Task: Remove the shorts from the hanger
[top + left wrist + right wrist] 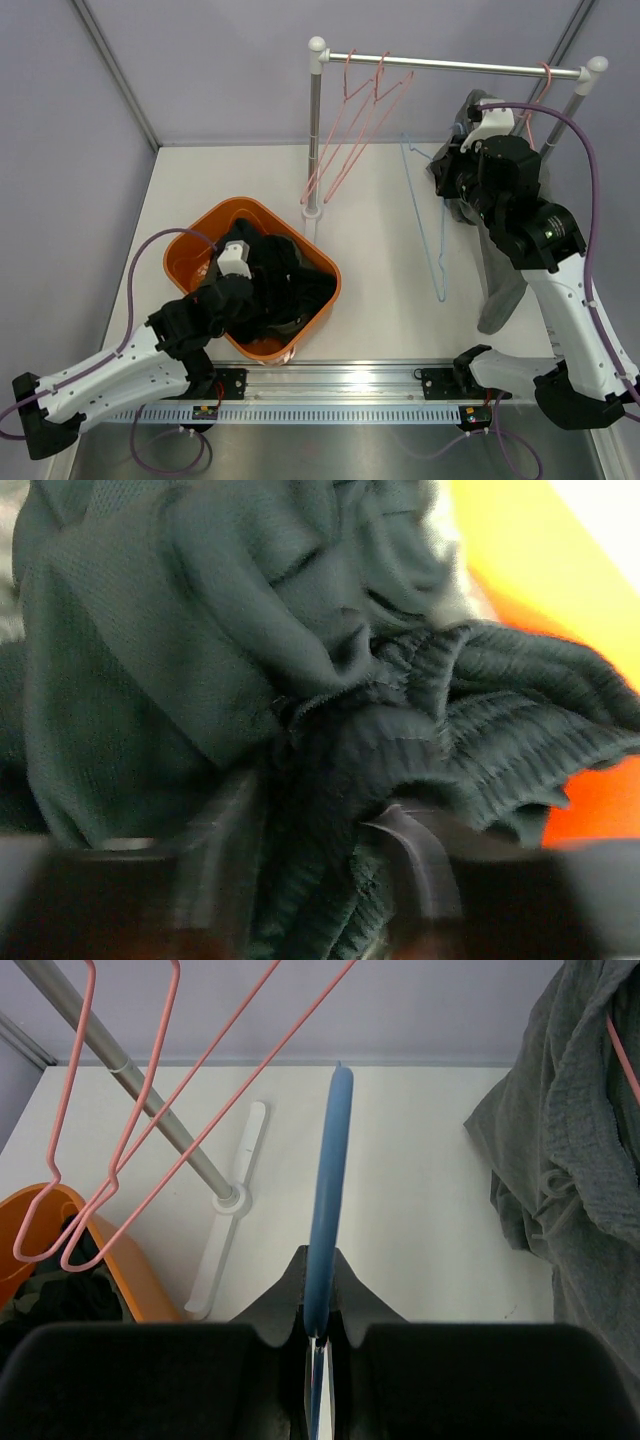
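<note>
A pair of grey shorts [503,290] hangs from a pink hanger at the right end of the rack rod [460,66]; it also shows at the right edge of the right wrist view [575,1160]. My right gripper [447,172] is shut on the bare blue wire hanger [430,215], pinched between its jaws [320,1295]. Several dark shorts [285,285] lie piled in the orange basket [190,235]. My left gripper [258,272] is down in that pile; its blurred fingers stand apart with dark ribbed cloth [520,750] bunched between them [325,850].
Two empty pink hangers [350,130] hang at the left of the rod, near the rack's upright post [314,130] and its white foot [225,1230]. The basket's rim [130,1270] lies left of the right gripper. Grey walls enclose the table.
</note>
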Controlling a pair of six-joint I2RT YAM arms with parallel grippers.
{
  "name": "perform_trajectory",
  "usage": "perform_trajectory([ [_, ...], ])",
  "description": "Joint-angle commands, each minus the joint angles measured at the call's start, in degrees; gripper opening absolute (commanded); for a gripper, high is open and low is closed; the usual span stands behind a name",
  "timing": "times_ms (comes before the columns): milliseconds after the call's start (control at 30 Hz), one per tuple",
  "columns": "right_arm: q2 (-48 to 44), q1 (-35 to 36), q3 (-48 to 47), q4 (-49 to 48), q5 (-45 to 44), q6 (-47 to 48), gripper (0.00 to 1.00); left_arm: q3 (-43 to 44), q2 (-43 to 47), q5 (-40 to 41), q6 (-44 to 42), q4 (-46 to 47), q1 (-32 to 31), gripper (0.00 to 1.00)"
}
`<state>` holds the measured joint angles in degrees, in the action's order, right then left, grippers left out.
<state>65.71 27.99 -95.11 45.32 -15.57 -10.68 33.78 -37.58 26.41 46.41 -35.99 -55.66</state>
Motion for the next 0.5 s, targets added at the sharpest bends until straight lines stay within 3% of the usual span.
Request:
perform_trajectory([
  [0,0.4,0.4,-3.2,-1.2,-1.8,3.5,0.00,5.3,3.2,-1.8,-2.0,4.6,0.0,0.74],
  [33,0.5,0.3,-3.5,-1.5,-2.0,3.9,0.00,8.2,3.1,-1.8,-3.6,4.4,0.0,0.91],
  [100,1.1,0.0,-3.8,-1.8,-2.8,5.2,0.00,11.9,2.5,-1.5,-9.0,3.4,0.0,0.99],
  [267,2.7,-4.0,-4.2,-3.8,1.7,7.8,0.00,23.1,-1.0,0.0,-17.7,-1.5,0.1,0.99],
  [467,5.5,-13.0,-3.6,-10.0,16.3,9.6,0.00,26.4,-0.9,2.7,-24.9,-1.0,0.0,0.99],
])
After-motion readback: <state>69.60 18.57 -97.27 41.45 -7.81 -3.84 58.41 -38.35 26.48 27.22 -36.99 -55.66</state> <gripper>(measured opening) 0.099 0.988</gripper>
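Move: The black shorts lie bunched right under the left fingers, about 1 cm ahead, 2 cm to the right and 5 cm below, in the orange basket, whose middle is level with the hand, 4 cm left and 8 cm down. From the right hand, which already holds the empty blue hanger, the rail runs about 15 cm straight ahead and 10 cm higher; the grey shorts hang about 10 cm ahead and 11 cm right, the pink hangers 12 cm ahead and 14 cm left. The black shorts come free as the left fingers, half parted already, spread wide and the hand lifts about 17 cm straight up out of the basket, its fingertips tipping up some 20 degrees. The blue hanger stays pinched in the right hand, which carries it about 3.5 cm forward and 2.5 cm right, towards the rail and the grey shorts. ##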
